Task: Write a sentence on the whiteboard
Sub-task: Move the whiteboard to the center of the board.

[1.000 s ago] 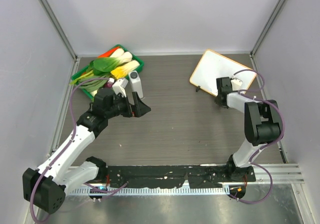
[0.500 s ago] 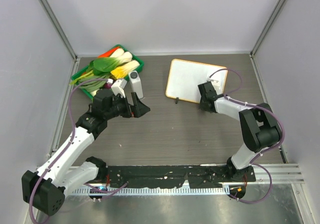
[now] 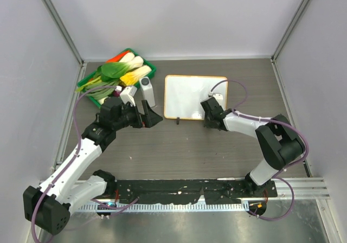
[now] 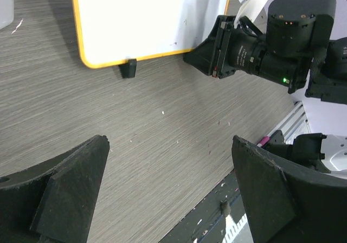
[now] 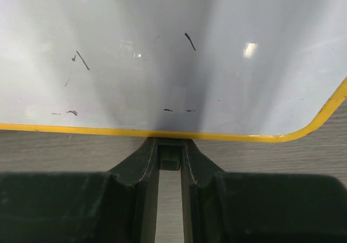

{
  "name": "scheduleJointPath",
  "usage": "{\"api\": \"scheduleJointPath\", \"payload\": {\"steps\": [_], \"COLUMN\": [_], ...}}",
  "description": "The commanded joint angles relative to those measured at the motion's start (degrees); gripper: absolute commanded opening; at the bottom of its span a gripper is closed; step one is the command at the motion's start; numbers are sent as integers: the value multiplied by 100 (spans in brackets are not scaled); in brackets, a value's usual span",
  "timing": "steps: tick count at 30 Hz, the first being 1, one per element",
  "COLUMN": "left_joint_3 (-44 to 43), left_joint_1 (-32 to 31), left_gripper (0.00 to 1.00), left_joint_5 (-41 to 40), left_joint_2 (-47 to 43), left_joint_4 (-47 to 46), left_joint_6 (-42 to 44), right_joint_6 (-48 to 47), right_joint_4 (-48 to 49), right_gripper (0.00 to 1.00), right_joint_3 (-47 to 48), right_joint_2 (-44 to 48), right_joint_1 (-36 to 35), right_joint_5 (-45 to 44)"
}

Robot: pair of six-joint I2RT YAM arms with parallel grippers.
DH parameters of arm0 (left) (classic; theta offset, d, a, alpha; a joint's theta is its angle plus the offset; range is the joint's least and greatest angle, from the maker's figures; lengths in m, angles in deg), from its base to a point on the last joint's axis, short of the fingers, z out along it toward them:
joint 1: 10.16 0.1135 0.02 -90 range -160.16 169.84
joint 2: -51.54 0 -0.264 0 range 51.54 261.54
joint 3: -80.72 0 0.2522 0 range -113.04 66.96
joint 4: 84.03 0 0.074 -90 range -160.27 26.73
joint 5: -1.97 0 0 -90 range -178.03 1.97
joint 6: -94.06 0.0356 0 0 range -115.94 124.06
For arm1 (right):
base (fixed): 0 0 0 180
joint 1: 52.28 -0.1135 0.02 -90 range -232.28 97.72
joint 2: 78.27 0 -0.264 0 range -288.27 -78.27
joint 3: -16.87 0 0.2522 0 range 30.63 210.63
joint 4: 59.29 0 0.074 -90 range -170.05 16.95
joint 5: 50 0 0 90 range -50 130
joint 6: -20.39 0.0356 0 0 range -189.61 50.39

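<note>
The whiteboard (image 3: 192,95) lies flat mid-table, white with a thin orange frame; it also fills the right wrist view (image 5: 173,53) and shows in the left wrist view (image 4: 146,15). My right gripper (image 3: 209,113) (image 5: 171,152) is shut on the board's black clip foot (image 5: 171,157) at the near edge. The second clip foot (image 3: 178,121) (image 4: 128,68) is free. The sentence is not in view; the board's face carries only a few small dark marks. My left gripper (image 3: 152,115) (image 4: 168,142) hangs open above bare table, left of the board, holding nothing.
A green tray (image 3: 89,82) of toy vegetables sits at the back left. A small white bottle-like object (image 3: 147,91) stands between the tray and the board. The black base rail (image 3: 179,189) runs along the near edge. Grey walls close in both sides.
My right gripper has dragged the whiteboard from the back right corner leftward to mid-table, turning it square to the table edge. The left arm has stayed put.
</note>
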Motion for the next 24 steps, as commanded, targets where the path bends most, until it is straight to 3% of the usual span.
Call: {"api": "scheduleJointPath", "payload": {"steps": [1,14,16,19,21,24], "left_joint_3": [72,143,152,152,152,152], "left_joint_1": [26,17,17,26,17,26], "left_gripper": [100,100,100,100,100,100], "left_joint_5": [-10,-27,-36,-19,-27,-36], "left_joint_2": [-96,-105,-113,-148,-166,-201], "left_joint_4": [-189,-215,-215,-215,-198,-189], "left_joint_6": [-43,-87,-96,-87,-96,-87], "right_joint_6": [87,324,316,307,324,342], "right_joint_4": [-201,-333,-341,-429,-508,-692], "right_gripper": [1,5,17,53,67,81], "right_joint_3": [-96,-589,-606,-580,-562,-519], "right_joint_2": [222,301,477,862,1153,1644], "right_joint_1": [-379,-837,-855,-863,-846,-855], "right_joint_5": [243,242,260,286,260,190]}}
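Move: The right hand, almost down at the table top, already pinches the black foot on the whiteboard's near edge; the board's middle is about 12 cm ahead and 6 cm to its left. The board's other black foot is roughly 14 cm to the hand's left and 1 cm farther out, the white bottle some 27 cm left and 11 cm ahead. From the left hand the board's middle is around 20 cm ahead, 15 cm right and 20 cm below. Right hand drags the whiteboard back and left by its foot, opens, and backs off, about 6 cm altogether. ##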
